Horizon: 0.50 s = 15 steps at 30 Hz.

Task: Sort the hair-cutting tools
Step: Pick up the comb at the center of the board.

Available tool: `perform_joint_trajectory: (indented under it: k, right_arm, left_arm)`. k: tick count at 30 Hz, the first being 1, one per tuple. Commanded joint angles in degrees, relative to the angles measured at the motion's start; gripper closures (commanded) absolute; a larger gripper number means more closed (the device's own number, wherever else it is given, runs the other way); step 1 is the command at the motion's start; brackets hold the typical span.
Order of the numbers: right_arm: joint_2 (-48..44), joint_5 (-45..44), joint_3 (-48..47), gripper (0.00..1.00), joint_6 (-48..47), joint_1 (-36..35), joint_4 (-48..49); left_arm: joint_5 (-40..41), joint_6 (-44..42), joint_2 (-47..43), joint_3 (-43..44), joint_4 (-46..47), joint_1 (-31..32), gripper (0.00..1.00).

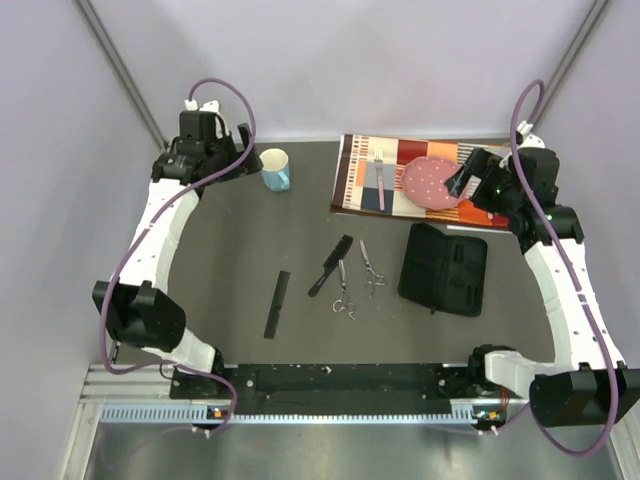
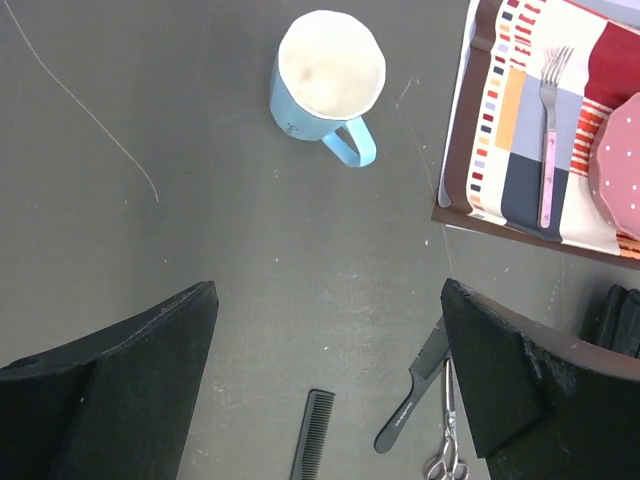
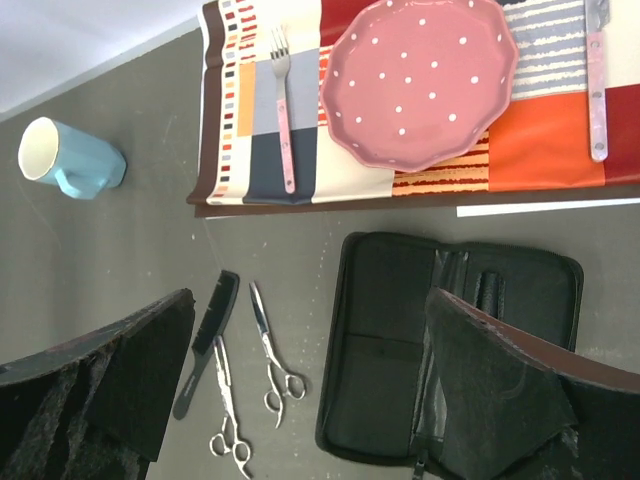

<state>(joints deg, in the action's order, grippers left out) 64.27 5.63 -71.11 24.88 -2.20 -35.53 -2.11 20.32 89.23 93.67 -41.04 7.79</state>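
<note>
The hair-cutting tools lie mid-table: a flat black comb, a handled black comb, and two silver scissors. My left gripper hovers open at the back left, empty. In its wrist view my left gripper looks down past the flat comb, the handled comb and one pair of scissors. My right gripper hangs open and empty over the back right. In my right wrist view lie the handled comb and both scissors.
An open black zip case lies right of the tools. At the back a striped placemat carries a pink dotted plate and a pink-handled fork. A blue cup stands back left.
</note>
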Motion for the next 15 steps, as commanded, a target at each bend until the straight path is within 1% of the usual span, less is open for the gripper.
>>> perform_joint_trajectory:
  k: [1,2,3,4,6,7,10,12,14,15]
  right_arm:
    - [-2.9,2.1,1.2,0.01,-1.7,0.5,1.1]
    - [-3.0,2.5,1.4,0.01,-1.8,0.4,1.1]
    - [-3.0,2.9,1.4,0.01,-1.9,0.5,1.0]
    - [-2.9,3.2,1.5,0.01,-2.3,0.4,0.9]
    - [-2.7,4.7,1.5,0.01,-2.4,0.5,0.6]
    - [-2.6,5.1,1.6,0.01,-2.6,0.4,0.6]
    - [-2.7,6.5,2.1,0.01,-2.8,0.4,0.5]
    - [-2.7,6.9,2.6,0.01,-2.8,0.4,0.6]
    - [-2.6,7.7,3.3,0.01,-2.8,0.4,0.7]
    - [-2.5,8.1,3.4,0.01,-2.6,0.4,0.5]
  left_arm:
    - [1.6,1.3,-4.8,-3.4,3.7,-0.4,0.01]
    - [4.1,3.4,-6.3,-4.3,3.8,-0.4,0.01]
    - [4.5,3.6,-7.1,-5.2,4.3,-0.7,0.01]
    - [3.1,3.4,-7.8,-7.2,5.5,-1.1,0.01]
    - [2.5,2.6,-9.2,-8.2,5.4,-1.3,0.01]
    - [-0.6,2.1,-9.5,-9.1,4.8,-1.4,0.02]
    - [-4.8,-0.2,-10.7,-12.0,2.8,-1.3,0.02]
    - [-6.6,-0.9,-11.6,-14.0,-0.5,-1.1,0.03]
    - [-9.6,-1.5,-12.5,-17.5,-3.4,-0.7,0.05]
    - [-10.3,-1.4,-13.1,-20.7,-4.1,0.6,0.07]
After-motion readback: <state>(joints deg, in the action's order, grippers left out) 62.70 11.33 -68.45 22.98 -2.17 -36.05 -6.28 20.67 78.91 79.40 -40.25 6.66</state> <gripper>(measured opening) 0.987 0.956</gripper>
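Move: The comb with the handle, at the middle of the table, lies about 8 cm back and 15 cm to the right of the left hand and some 27 cm below. The plain straight comb is about 20 cm back and 2 cm right of this hand; the nearer scissors are 16 cm back and 17 cm right, the mug about 17 cm ahead and 2 cm right. From the right hand, the handled comb is about 26 cm left, roughly level with it front to back. The left hand, empty and wide open, draws back about 5 cm away from the mug, its sideways drift small and undone again, and late on it sinks some 3 cm as well, closing on the handled comb while still high above the table and touching nothing. The open right hand eases a little over 1 cm each back, left and down, coming round about 5 degrees counter-clockwise towards the same comb. ##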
